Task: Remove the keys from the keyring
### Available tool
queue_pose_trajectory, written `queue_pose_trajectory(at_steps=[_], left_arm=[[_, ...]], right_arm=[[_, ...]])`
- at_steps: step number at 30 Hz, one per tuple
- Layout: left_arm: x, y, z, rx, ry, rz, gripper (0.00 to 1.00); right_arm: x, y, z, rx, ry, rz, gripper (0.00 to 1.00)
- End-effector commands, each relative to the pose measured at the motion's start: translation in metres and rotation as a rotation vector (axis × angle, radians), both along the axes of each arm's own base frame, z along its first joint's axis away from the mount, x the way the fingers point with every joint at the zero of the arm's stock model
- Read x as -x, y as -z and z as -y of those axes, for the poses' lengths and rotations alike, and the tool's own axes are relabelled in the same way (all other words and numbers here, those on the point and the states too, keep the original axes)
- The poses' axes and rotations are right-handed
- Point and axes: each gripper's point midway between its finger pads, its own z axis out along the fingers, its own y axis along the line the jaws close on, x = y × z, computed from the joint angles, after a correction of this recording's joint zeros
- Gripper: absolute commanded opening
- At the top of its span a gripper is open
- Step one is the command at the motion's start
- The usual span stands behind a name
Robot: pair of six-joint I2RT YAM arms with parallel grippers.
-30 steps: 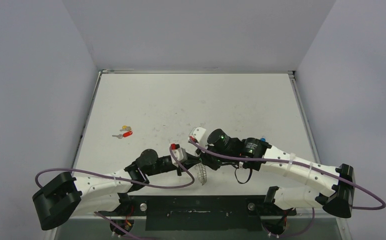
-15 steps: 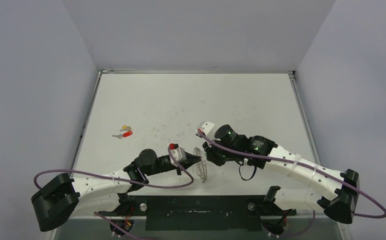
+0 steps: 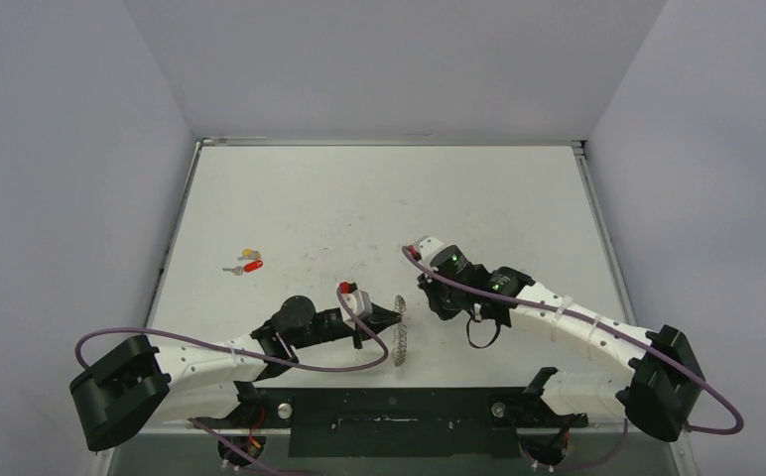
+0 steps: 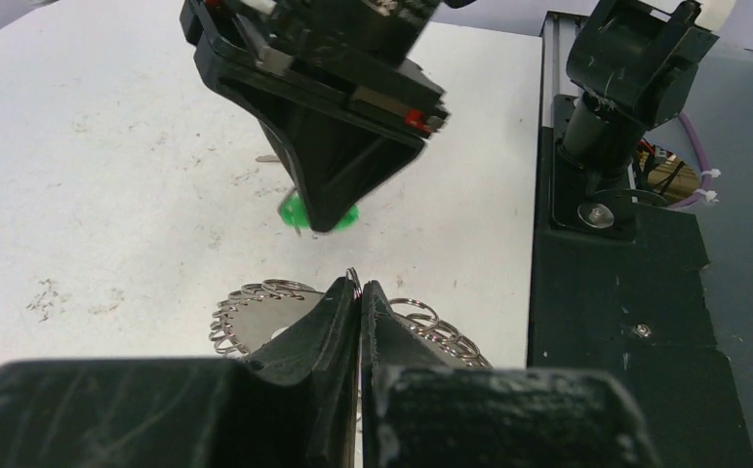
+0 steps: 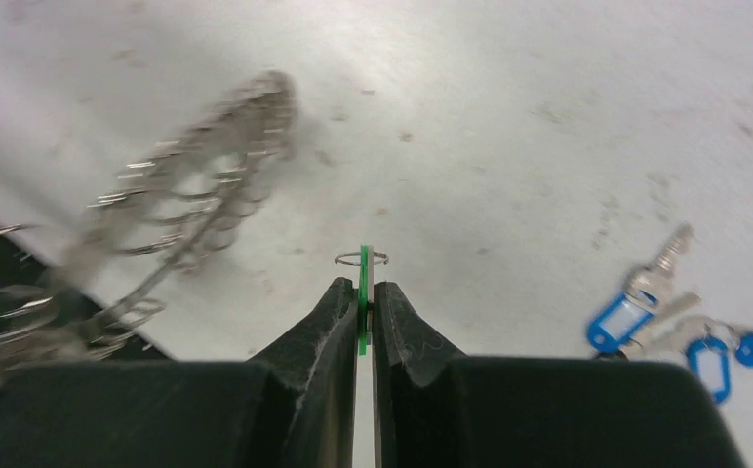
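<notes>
The keyring [image 3: 400, 323], a flat grey metal ring fringed with small wire loops, stands on edge near the table's front. My left gripper [image 3: 390, 317] is shut on its rim, as the left wrist view shows: fingertips [image 4: 341, 292] closed on the keyring [image 4: 256, 314]. My right gripper [image 3: 433, 300] is to the right of it, shut on the green-tagged key. The right wrist view shows the green tag [image 5: 363, 292] edge-on between my jaws, a small wire loop [image 5: 361, 258] at its top, apart from the blurred keyring [image 5: 197, 195]. The left wrist view shows the green tag [image 4: 295, 210] under the right gripper [image 4: 320, 220].
Red- and yellow-tagged keys [image 3: 248, 263] lie at the table's left. Blue-tagged keys [image 5: 618, 318] lie on the table to the right of my right gripper. The black base rail [image 4: 626, 322] runs along the near edge.
My right gripper has pulled away to the right, from against the keyring to a gap from it, with the green tag in it. The left gripper has kept hold of the ring.
</notes>
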Motion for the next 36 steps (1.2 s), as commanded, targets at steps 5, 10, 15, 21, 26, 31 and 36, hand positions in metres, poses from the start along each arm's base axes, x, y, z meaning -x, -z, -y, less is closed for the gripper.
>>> queue_pose_trajectory(at_steps=[5, 10, 15, 21, 26, 31, 36], left_arm=[[-0.028, -0.027, -0.008, 0.036, -0.161, 0.031, 0.0], [-0.046, -0.028, -0.013, 0.023, -0.256, 0.009, 0.0], [-0.066, -0.024, -0.02, -0.02, -0.355, -0.021, 0.0], [-0.087, -0.016, -0.043, -0.039, -0.522, -0.106, 0.07], [-0.091, -0.014, -0.06, -0.02, -0.6, -0.183, 0.33], [-0.091, -0.037, -0.082, 0.003, -0.672, -0.204, 0.47], [-0.091, -0.065, -0.123, -0.014, -0.846, -0.274, 0.6]], right_arm=[[-0.072, 0.041, 0.092, 0.121, 0.505, 0.046, 0.0], [-0.094, 0.05, 0.1, 0.133, 0.572, 0.033, 0.14], [-0.106, 0.037, 0.102, 0.103, 0.628, 0.058, 0.58], [-0.095, -0.017, 0.114, -0.002, 0.67, 0.171, 0.83], [-0.078, -0.072, 0.134, -0.085, 0.71, 0.295, 0.92], [-0.056, -0.121, 0.165, -0.121, 0.775, 0.421, 0.95], [-0.028, -0.167, 0.2, -0.162, 0.85, 0.56, 1.0]])
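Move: The right hand holds the green-tagged key; the pile of removed keys it goes to lies about 16 cm to its right, 6 cm ahead and 9 cm below. In that pile the black-tagged key is nearest the base, some 18 cm right and 1 cm ahead; the outermost blue tag is 23 cm right, 9 cm ahead. From the left hand, holding the keyring edge-on, its clear table spot lies 3 cm ahead, 4 cm left, 15 cm down, and the pile 22 cm right, 8 cm ahead. Rightward, forward and down, each some 7 to 10 cm, the right hand carries the green-tagged key to the pile's left side, turning about 30 degrees clockwise, opens wide to let go, then climbs some 20 cm and drifts right. The left hand carries the keyring forward about 8 cm and left, turning counter-clockwise, opens to release it near the table, then backs off left and up. ##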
